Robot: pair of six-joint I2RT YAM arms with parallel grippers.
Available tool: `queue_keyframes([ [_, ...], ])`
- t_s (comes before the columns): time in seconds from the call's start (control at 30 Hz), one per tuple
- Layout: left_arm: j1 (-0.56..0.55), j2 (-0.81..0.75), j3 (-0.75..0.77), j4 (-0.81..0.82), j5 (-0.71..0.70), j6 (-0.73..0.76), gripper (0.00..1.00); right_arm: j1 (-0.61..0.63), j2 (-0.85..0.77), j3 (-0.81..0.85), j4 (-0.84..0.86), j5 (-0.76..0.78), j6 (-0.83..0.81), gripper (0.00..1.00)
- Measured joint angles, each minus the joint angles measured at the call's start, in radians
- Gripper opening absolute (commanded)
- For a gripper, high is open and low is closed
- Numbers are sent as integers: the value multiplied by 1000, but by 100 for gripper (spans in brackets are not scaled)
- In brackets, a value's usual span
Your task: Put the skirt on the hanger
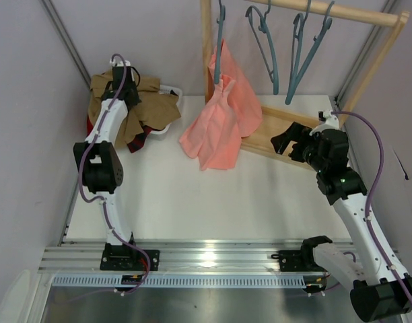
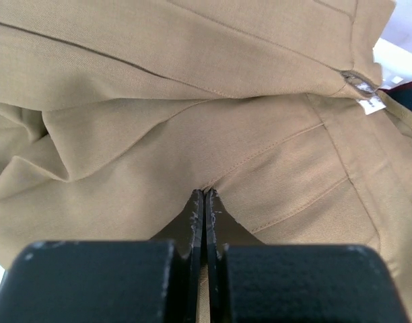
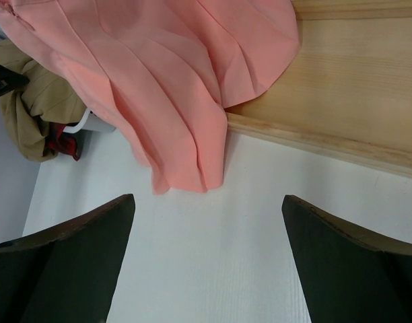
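The khaki skirt [image 1: 155, 101] lies bunched in a white basket [image 1: 171, 91] at the back left. My left gripper [image 1: 127, 91] reaches down into it. In the left wrist view the skirt [image 2: 192, 121] fills the frame, and the left gripper [image 2: 204, 194] is shut on a pinched fold of its cloth beside a seam. Several grey-blue hangers hang from the wooden rail, and one empty hanger [image 1: 265, 44] hangs near its middle. My right gripper [image 1: 287, 141] hovers open over the white table at the right, holding nothing. In its own view the right gripper [image 3: 207, 202] has its jaws wide apart.
A salmon-pink garment [image 1: 223, 118] hangs from the leftmost hanger and drapes onto the table, and it shows again in the right wrist view [image 3: 192, 81]. The rack's wooden base [image 3: 347, 87] lies behind it. A red-and-black plaid garment [image 1: 140, 138] spills from the basket.
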Motion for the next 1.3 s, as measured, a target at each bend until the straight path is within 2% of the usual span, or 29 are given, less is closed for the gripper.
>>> queue_keyframes([
  [0.17, 0, -39, 77, -47, 42, 0, 0, 2, 2, 0, 18, -9, 11, 100],
  [0.33, -16, -211, 140, -79, 92, 11, 0, 5, 2, 0, 41, -32, 19, 99],
  [0.43, -66, -356, 150, -92, 101, 31, 0, 8, 2, 0, 49, -43, 23, 99],
  [0.53, -180, -508, 129, -96, 84, 57, 0, 11, -2, 0, 49, -53, 27, 99],
  [0.67, -368, -727, -19, -74, 78, 55, 0, 15, -27, 0, 40, -58, 34, 99],
  [0.8, -423, -898, -173, -90, 79, -3, 0, 15, -70, 0, 18, -56, 34, 99],
  [0.97, -455, -1081, -483, -91, 169, -111, 0, 15, -114, 0, -35, -52, 41, 99],
  [1.1, -526, -1149, -739, -103, 280, -187, 0, 16, -147, -27, -69, -53, 60, 99],
  [1.3, -690, -1132, -981, -163, 375, -205, 5, 20, -190, -135, -114, -62, 89, 99],
])
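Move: The left hand is already shut on the tan skirt atop the laundry. The bare near stretch of table it is bound for lies about 38 cm back, 25 cm right and 17 cm below. The checked cloth peeks out some 14 cm back, 2 cm right and 9 cm lower; the salmon skirt hangs roughly 36 cm right, 9 cm back. From the right hand, that bare stretch is about 44 cm left, 17 cm back, 26 cm below. Left lifts the pinched tan skirt 30 cm, swings it 40 back, 25 right and down; right eases back 5. ##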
